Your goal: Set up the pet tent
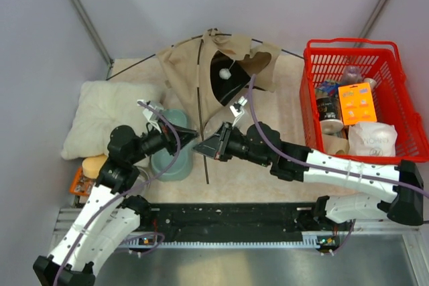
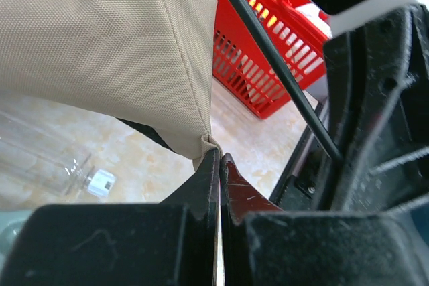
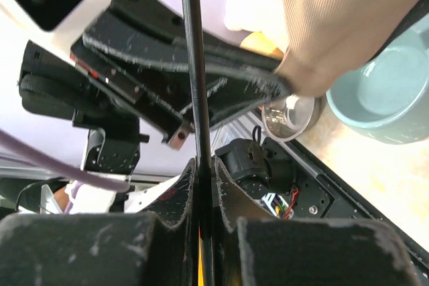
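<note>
The pet tent (image 1: 201,65) lies slumped at the back middle of the table: tan fabric, a dark doorway and a small white ball (image 1: 225,73). A thin black pole (image 1: 203,118) runs from its top toward the near edge. My left gripper (image 1: 192,136) is shut on a lower corner of the tan fabric (image 2: 207,145); the gripper (image 2: 220,160) shows its jaws pressed together. My right gripper (image 1: 202,150) is shut on the black pole (image 3: 193,92), which passes between its jaws (image 3: 204,165). The two grippers nearly touch. The tent fabric (image 3: 348,18) hangs above.
A cream pillow (image 1: 110,115) lies at the left. A teal bowl (image 1: 171,159) sits under the left arm, a steel bowl (image 3: 291,115) beside it. A red basket (image 1: 395,78) with several items stands at the right. An orange item (image 1: 90,165) lies near the left edge.
</note>
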Available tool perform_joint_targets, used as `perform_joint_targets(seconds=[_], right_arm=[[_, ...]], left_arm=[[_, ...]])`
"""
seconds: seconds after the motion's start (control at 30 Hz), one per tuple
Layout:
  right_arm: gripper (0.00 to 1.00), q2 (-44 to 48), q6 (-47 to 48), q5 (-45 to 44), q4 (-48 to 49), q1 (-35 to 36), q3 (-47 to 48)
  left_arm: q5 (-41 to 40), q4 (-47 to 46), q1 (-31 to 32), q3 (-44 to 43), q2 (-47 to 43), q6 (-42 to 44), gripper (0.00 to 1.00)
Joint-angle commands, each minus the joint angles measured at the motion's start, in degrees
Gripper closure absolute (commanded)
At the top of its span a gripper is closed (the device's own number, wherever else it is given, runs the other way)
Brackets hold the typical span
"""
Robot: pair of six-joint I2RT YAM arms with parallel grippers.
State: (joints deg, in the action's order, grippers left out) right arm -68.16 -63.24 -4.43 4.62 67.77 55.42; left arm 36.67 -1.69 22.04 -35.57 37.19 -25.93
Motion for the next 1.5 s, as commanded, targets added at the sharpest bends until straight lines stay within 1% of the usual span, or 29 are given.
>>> perform_joint_targets(seconds=[0.0, 0.07, 0.13, 0.3, 0.43, 0.5, 0.6, 0.73, 0.77, 0.83, 0.87, 0.9, 1.0, 1.13, 1.27, 1.4, 1.47], right_arm=[[1.00, -1.80, -1.27, -8.41, 3.81, -2.90, 4.17], [1.00, -2.59, -1.18, -7.88, 4.78, -2.82, 4.44], [1.00, -2.94, -1.27, -7.09, 5.92, -2.90, 4.26], [1.00, -2.33, -4.34, -5.59, 6.11, -2.90, 2.77], [1.00, -1.01, -7.68, -5.24, 5.13, -2.82, 0.57], [1.00, -0.92, -9.00, -5.33, 4.00, -2.82, 0.22], [1.00, -0.75, -9.62, -4.98, 3.82, -2.82, -0.40], [1.00, -0.83, -9.79, -4.54, 4.78, -2.82, -0.92], [1.00, -0.75, -9.79, -4.63, 5.04, -2.82, -1.01], [1.00, -0.83, -9.79, -5.33, 5.40, -2.82, -0.84], [1.00, -1.01, -9.71, -5.76, 5.66, -2.82, -0.84], [1.00, -1.27, -9.62, -6.12, 6.01, -2.90, -0.49], [1.00, -2.06, -8.83, -6.91, 6.19, -2.99, 0.91], [1.00, -2.68, -9.09, -6.91, 6.36, -3.08, 1.89], [1.00, -2.24, -11.98, -7.26, 7.33, -3.17, 1.62], [1.00, -2.33, -15.06, -7.44, 7.77, -3.08, 2.59], [1.00, -2.59, -16.55, -7.44, 7.94, -3.08, 3.38]], left_arm=[[14.40, 10.37, 1.16, 0.07, -7.91, -2.38, 1.00], [11.78, 16.61, 1.16, -0.55, -9.67, 0.60, 1.00], [7.66, 18.83, 1.16, -0.64, -10.64, 1.59, 1.00], [-1.84, 11.73, 1.16, -0.37, -8.46, -2.89, 1.00], [-8.53, 8.91, 1.16, -0.81, -5.21, -4.56, 1.00], [-9.68, 8.55, 1.16, -1.08, -3.63, -4.48, 1.00], [-9.07, 7.85, 1.16, -1.51, -0.46, -4.30, 1.00], [-9.68, 6.80, 1.16, -2.83, 3.58, -3.69, 0.99], [-9.86, 6.53, 1.07, -3.36, 4.81, -3.51, 0.98], [-10.03, 5.74, 1.16, -4.24, 6.75, -3.42, 0.91], [-10.12, 5.56, 1.16, -4.59, 7.71, -3.34, 0.89], [-10.12, 5.30, 1.16, -4.85, 8.42, -3.07, 0.86], [-10.65, 4.77, 1.16, -4.68, 9.57, -2.46, 0.70], [-12.93, 2.23, 1.16, -1.79, 8.52, -2.37, 0.55], [-15.83, -5.67, 1.16, 4.18, 7.11, -4.29, 0.49], [-15.66, -17.17, 1.16, 9.98, 6.49, -7.81, 0.45], [-15.14, -24.81, 1.16, 13.32, 6.67, -10.35, 0.44]])
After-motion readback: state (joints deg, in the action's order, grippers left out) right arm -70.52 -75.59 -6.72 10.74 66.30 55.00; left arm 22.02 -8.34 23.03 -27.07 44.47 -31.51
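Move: The tent's near fabric corner is already pinched in the left fingertips; the black pole, where the right fingers grip it, passes about 5 cm back from the left hand, 1 cm to its right and 2 cm lower. On the table, roughly 22 cm below the left hand, the clear bottle lies some 20 cm ahead and 1 cm right, the near blue bowl about 10 cm ahead and 9 cm left. From the right hand, that fabric corner is some 5 cm ahead, 1 cm left and 2 cm up. The fabric corner is first drawn back about 3 cm and slightly left towards the pole by the left hand, which then reverses, going some 8 cm forward and 7 cm down while tipping down and turning a little counter-clockwise; on the way its fingers open about halfway and let the cloth go. The right hand keeps its grip on the pole, easing about 2 cm forward. ##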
